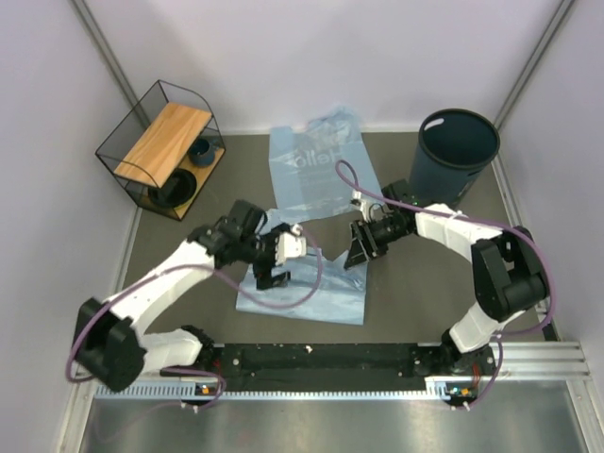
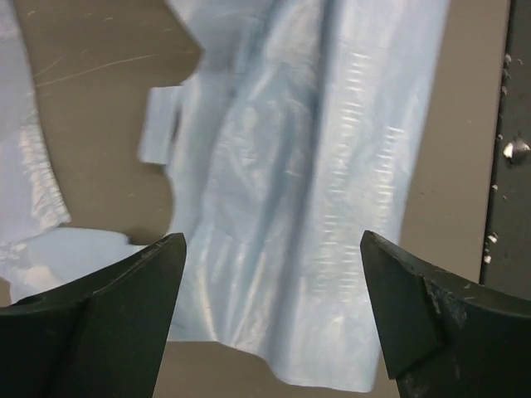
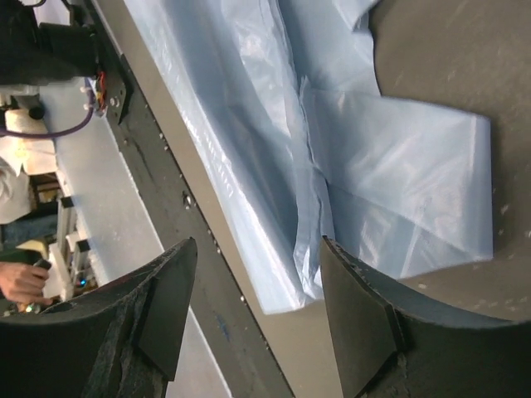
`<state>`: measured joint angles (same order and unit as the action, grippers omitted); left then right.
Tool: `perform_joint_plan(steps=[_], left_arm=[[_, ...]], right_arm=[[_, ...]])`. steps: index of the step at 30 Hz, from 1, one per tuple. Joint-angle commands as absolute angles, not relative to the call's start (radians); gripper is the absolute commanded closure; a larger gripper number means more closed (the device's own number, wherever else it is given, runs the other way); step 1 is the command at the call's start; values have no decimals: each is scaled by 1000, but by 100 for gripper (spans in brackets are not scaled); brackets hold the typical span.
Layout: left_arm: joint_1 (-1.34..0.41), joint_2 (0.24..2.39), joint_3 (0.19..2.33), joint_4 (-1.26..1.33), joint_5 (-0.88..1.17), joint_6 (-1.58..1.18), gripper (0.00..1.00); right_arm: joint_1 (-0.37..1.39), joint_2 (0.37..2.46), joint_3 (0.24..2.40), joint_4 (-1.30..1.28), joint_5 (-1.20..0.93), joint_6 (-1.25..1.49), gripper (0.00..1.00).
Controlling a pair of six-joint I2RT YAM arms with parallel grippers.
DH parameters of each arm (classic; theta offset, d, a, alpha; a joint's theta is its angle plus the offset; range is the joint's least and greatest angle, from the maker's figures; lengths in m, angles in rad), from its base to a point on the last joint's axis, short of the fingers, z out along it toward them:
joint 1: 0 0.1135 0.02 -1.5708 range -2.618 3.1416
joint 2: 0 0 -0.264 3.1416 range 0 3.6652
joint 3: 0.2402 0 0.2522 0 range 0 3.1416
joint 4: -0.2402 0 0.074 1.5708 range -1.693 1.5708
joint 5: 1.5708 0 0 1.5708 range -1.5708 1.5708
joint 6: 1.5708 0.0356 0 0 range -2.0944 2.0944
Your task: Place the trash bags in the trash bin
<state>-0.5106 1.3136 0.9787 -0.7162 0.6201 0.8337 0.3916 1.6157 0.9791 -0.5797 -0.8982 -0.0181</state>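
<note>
Two light-blue trash bags lie flat on the table. One bag (image 1: 316,170) is at the back centre, and the other (image 1: 321,288) (image 2: 307,166) (image 3: 382,182) is near the front between the arms. The dark blue-grey trash bin (image 1: 444,175) stands upright at the back right and looks empty. My left gripper (image 1: 272,276) (image 2: 272,249) hovers over the near bag's left part, open wide with nothing held. My right gripper (image 1: 359,253) (image 3: 257,257) is open over that bag's right edge, and the film lies below its fingers (image 3: 357,307) without being pinched.
A black wire-framed basket (image 1: 118,142) with a wooden shelf and dark cups stands at the back left. The black base rail (image 1: 321,359) (image 3: 166,191) runs along the near edge, close to the near bag. Pale walls close in the table.
</note>
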Motion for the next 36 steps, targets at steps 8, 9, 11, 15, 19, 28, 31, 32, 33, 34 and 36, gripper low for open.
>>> perform_joint_plan(steps=[8, 9, 11, 15, 19, 28, 31, 32, 33, 34, 36], left_arm=[[-1001, 910, 454, -226, 126, 742, 28], [-1020, 934, 450, -215, 108, 738, 28], [-1063, 963, 451, -219, 89, 741, 28], [-1113, 1031, 431, -189, 100, 762, 29], [-1152, 1066, 429, -215, 123, 790, 30], [-1158, 1221, 506, -287, 42, 720, 59], [-1160, 1201, 525, -299, 46, 698, 92], [-1158, 1189, 532, -316, 58, 696, 96], [-1158, 1166, 554, -354, 77, 698, 100], [-1160, 1151, 566, -376, 118, 690, 100], [-1157, 1100, 612, -414, 158, 655, 100]], right_arm=[[570, 1680, 1111, -479, -795, 26, 62], [580, 1689, 1115, -476, -792, 28, 62], [600, 1719, 1127, -468, -779, 26, 61], [626, 1792, 1169, -463, -758, 28, 62], [640, 1853, 1192, -463, -739, 29, 62], [676, 1871, 1166, -463, -726, 6, 62], [678, 1867, 1158, -463, -730, 5, 62], [678, 1862, 1155, -463, -733, 5, 62], [680, 1858, 1151, -465, -736, 6, 62], [681, 1853, 1149, -462, -742, -23, 62], [684, 1845, 1144, -468, -750, -25, 62]])
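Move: The near trash bag's front edge lies about 10 cm back from the left hand, 2 cm to its right and 11 cm below. The fold in the middle of that bag is some 7 cm to the right hand's left, 1 cm back and 7 cm down. The bag's left handle sits about 9 cm ahead and 4 cm left of the left hand; the far bag's middle lies roughly 20 cm ahead and 6 cm left of the right hand, on the table. Bring the left gripper back and down, about 10 cm each way, to the near bag's front edge, turning the wrist clockwise as it goes, then shut its wide-open fingers completely to pinch the edge. Meanwhile take the right gripper about 7 cm left over the bag, then down to the middle fold, tipping its fingers steeper and narrowing them to a part-open gap. ##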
